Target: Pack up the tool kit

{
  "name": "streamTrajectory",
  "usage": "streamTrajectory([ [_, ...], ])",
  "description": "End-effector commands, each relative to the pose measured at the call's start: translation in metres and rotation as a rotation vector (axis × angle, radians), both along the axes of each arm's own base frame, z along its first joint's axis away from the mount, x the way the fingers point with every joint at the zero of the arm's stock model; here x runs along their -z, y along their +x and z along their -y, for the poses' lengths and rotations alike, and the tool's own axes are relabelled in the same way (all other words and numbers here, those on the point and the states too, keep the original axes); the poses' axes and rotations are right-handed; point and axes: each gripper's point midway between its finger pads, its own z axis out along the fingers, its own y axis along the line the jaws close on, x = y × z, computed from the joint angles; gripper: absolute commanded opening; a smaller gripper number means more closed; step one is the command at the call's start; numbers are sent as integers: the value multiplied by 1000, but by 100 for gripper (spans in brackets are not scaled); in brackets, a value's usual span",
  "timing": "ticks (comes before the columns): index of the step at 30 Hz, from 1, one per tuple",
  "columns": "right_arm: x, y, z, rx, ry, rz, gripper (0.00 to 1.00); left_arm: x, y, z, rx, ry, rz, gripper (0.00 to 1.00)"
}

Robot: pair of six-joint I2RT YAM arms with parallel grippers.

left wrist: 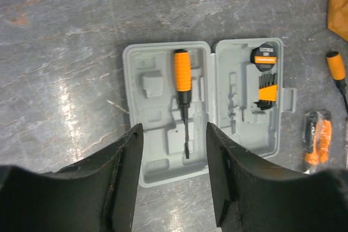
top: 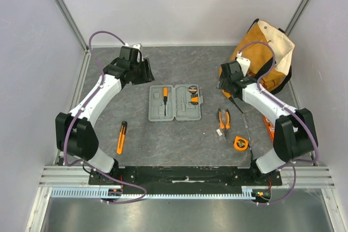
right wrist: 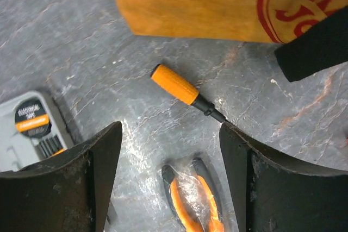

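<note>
The tool kit (top: 175, 113) lies open and flat in the middle of the mat, a grey case (left wrist: 163, 156) with moulded slots. An orange-and-black screwdriver (left wrist: 182, 80) rests in its left half, and a black-and-orange round piece (left wrist: 264, 57) in its right half. My left gripper (left wrist: 174, 126) hovers open by the case's back left corner, holding nothing. My right gripper (right wrist: 169, 126) hangs open behind the pliers (right wrist: 198, 199), by the handle of a second screwdriver (right wrist: 175, 84). The left gripper (top: 142, 72) and the right gripper (top: 225, 87) flank the case.
A tan canvas bag (top: 266, 52) stands at the back right, close behind the right gripper. An orange knife (top: 122, 137) lies front left and a tape measure (top: 240, 143) front right. The pliers (top: 223, 119) lie right of the case. Walls enclose the mat.
</note>
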Motion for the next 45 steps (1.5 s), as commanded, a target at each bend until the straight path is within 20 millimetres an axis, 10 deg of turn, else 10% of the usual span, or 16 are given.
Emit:
streamTrajectory([
  [1,12,8,11,206,189,-35,78,-32,9,-20,-95,1,182,57],
  [17,70,10,30,869,548,-58,77,-27,0,-27,-99,3,168,58],
  [31,110,24,18,1037,696,-182,76,-23,1,-36,-118,28,153,58],
  [45,108,14,15,1024,685,-204,37,-19,0,-37,-123,23,140,58],
])
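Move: The screwdriver's orange handle lies about 3 cm ahead of the right hand, 2 cm to its right and some 11 cm below. The pliers lie roughly 15 cm back, about 1 cm left, and the tool bag's middle is about 18 cm ahead and 18 cm right at nearly hand height. The open case is some 33 cm left, 3 cm back. From the left hand, that handle is level ahead, about 46 cm right and 15 cm below. The right hand brings its fingertips around the screwdriver's handle: it sinks about 10 cm, rolling some 60 degrees clockwise and pointing more steeply down, then slips about 3 cm forward. Once low, its wide-open fingers close roughly halfway about the handle. The left hand, still open and empty, eases about 3 cm left, away from the case. ##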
